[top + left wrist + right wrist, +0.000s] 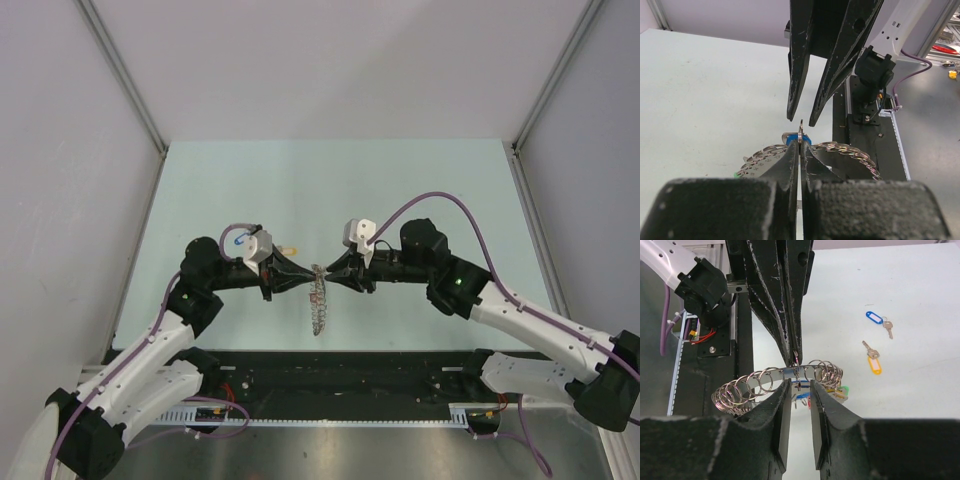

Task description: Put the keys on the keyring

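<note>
The keyring [320,305] is a large loop carrying many small silver split rings, held on edge above the table between both grippers. My left gripper [303,279] is shut on one small split ring [801,131] at the top of the keyring [850,149]; a blue tag [794,138] sits just behind it. My right gripper [336,280] is closing, its fingertips [785,390] on either side of the keyring's band [755,385]. Blue, red, green and yellow tags [840,391] hang under the loop. Two loose keys lie on the table: one with a blue tag [874,317], one with a yellow tag [874,365].
The yellow-tagged key also shows in the top view [290,247], behind the left wrist. A black rail [340,365] runs along the table's near edge, just below the keyring. Grey walls close in the table at the back and both sides.
</note>
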Tool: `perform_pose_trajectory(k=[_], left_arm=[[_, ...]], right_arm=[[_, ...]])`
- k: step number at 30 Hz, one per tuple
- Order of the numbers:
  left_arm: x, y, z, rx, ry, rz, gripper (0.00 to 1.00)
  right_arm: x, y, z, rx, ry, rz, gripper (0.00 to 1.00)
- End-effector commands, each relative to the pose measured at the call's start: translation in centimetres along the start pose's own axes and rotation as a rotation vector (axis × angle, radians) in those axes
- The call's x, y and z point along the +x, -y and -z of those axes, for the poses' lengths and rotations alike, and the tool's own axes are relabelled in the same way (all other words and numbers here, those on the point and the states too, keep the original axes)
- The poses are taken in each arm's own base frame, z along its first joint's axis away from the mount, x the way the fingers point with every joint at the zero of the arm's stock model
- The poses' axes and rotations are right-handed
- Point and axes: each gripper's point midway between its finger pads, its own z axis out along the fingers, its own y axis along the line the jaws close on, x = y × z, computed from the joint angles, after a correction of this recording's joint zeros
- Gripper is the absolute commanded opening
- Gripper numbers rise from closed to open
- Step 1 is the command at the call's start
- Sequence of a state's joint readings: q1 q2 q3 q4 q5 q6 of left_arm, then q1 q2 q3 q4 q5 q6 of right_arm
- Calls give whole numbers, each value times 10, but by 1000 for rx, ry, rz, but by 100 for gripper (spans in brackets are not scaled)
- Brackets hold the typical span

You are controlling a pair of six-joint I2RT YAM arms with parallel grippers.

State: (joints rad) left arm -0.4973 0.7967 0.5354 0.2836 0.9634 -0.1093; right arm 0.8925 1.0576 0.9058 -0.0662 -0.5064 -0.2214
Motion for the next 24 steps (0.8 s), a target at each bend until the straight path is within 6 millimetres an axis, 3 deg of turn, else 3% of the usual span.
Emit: perform_pose_trajectory(k=[1,8,13,24], left_arm=[[-19,5,0,11,57,-58,0],[-19,6,0,17,57,-56,0],[-18,6,0,16,54,-56,0],[-17,5,-1,20,42,-50,0]], right_arm=[[-15,1,-2,-16,37,16,25],[-13,2,-6,-26,38,12,18],[-15,-1,-5,-37,48,17,0],[-24,-4,-2,-45,74,29,0]])
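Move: The wire loop held upright in the left fingertips is the right hand's aim, about 1 cm to its left and 1 cm below, level fore-and-aft. From the left hand the loop is some 1 cm to its right, at fingertip height. The blue tag is about 3 cm below the loop. The hanging keyring band's middle is roughly 6 cm below the loop, and the green tag about 4 cm forward of it and 5 cm down. Right fingertips close on the wire loop, facing the left gripper, which holds still and keeps its own pinch. The right hand first sinks about 1 cm and edges roughly 0.5 cm left towards the loop. Its fingers, about a quarter open, narrow on the way down and then shut fully as the hand settles, its attitude barely changing. ##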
